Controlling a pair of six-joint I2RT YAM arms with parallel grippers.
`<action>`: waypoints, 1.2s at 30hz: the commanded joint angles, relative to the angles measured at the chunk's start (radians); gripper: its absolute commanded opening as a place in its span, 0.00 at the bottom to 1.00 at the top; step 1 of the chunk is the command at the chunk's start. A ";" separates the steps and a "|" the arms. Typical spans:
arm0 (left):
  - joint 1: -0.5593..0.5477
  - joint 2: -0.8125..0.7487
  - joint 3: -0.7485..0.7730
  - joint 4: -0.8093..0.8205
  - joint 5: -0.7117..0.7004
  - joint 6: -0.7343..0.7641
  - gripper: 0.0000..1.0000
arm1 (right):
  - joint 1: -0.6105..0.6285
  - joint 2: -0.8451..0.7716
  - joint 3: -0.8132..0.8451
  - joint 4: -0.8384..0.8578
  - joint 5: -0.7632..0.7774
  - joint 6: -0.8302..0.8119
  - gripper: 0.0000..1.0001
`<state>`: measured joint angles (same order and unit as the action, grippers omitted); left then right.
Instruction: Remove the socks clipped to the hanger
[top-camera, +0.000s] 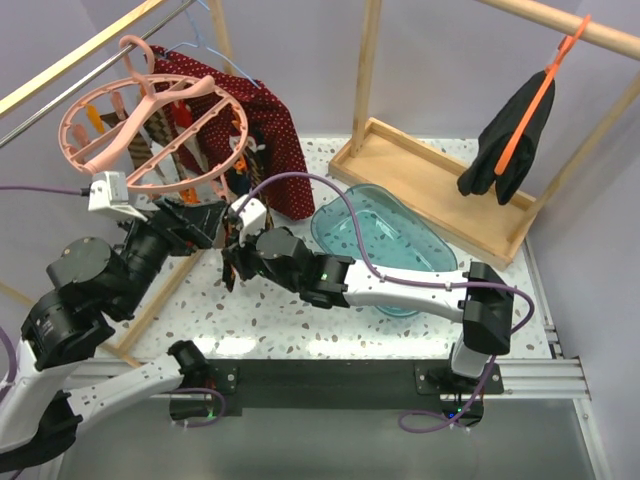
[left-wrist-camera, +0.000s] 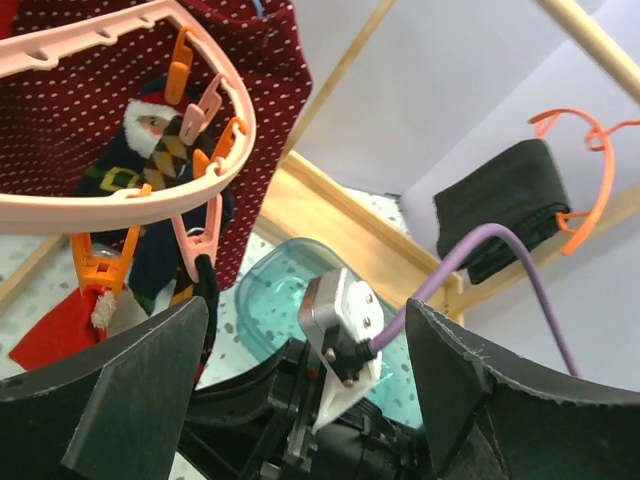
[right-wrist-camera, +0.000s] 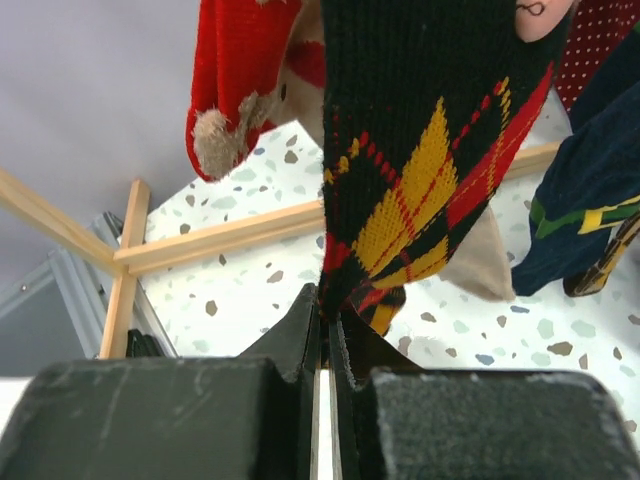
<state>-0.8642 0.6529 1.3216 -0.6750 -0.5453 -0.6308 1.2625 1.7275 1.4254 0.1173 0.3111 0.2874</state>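
Note:
The pink ring hanger (top-camera: 150, 125) hangs from the metal rail at the back left, with several socks (top-camera: 190, 150) clipped under it. My right gripper (top-camera: 232, 262) is below the ring. In the right wrist view it (right-wrist-camera: 330, 320) is shut on the lower end of a black sock with red and yellow plaid (right-wrist-camera: 420, 150). My left gripper (top-camera: 215, 222) is just left of it, wide open and empty (left-wrist-camera: 305, 370), with the right arm's wrist between its fingers (left-wrist-camera: 120, 390). The ring (left-wrist-camera: 120, 205) and a navy Santa sock (left-wrist-camera: 150, 160) hang above.
A red white-dotted cloth (top-camera: 275, 130) hangs behind the ring. A teal tray (top-camera: 385, 240) lies mid-table. A wooden rack base (top-camera: 430, 180) is behind it. A black garment (top-camera: 510, 135) hangs on an orange hanger at the right. A red pompom sock (right-wrist-camera: 235, 80) hangs beside the held one.

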 joint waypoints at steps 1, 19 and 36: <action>0.002 0.100 0.089 -0.064 -0.096 -0.032 0.84 | 0.000 -0.051 0.053 -0.037 -0.032 -0.005 0.00; 0.002 0.298 0.228 -0.310 -0.245 -0.311 0.59 | -0.011 -0.131 0.033 -0.110 -0.104 -0.033 0.00; 0.004 0.336 0.133 -0.285 -0.380 -0.540 0.62 | -0.009 -0.190 -0.023 -0.099 -0.161 -0.017 0.00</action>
<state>-0.8597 0.9714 1.4654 -1.0111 -0.8612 -1.1507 1.2491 1.6020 1.4002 -0.0265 0.1814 0.2718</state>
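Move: The pink clip holding the argyle sock hangs from the hanger rim some 8 cm ahead of the left hand, a centimetre or so to its left and about 4 cm lower. The orange clip with the red sock is about 6 cm left of that clip and 2 cm nearer; another orange clip sits roughly 4 cm beyond the pink one. From the right hand, which already pinches the sock's toe end, the pink clip is about 9 cm ahead, 4 cm left and 10 cm up. The right fingers keep their pinch on the argyle sock's toe end and draw it back and to the right, a few centimetres in all and slightly up, away from the pink clip. The left hand heads for that clip, forward first and then mainly down, about 5 cm each way, swinging counter-clockwise and tipping nose-down some 20 degrees while its open fingers narrow partway; no touch on the clip can be seen. ##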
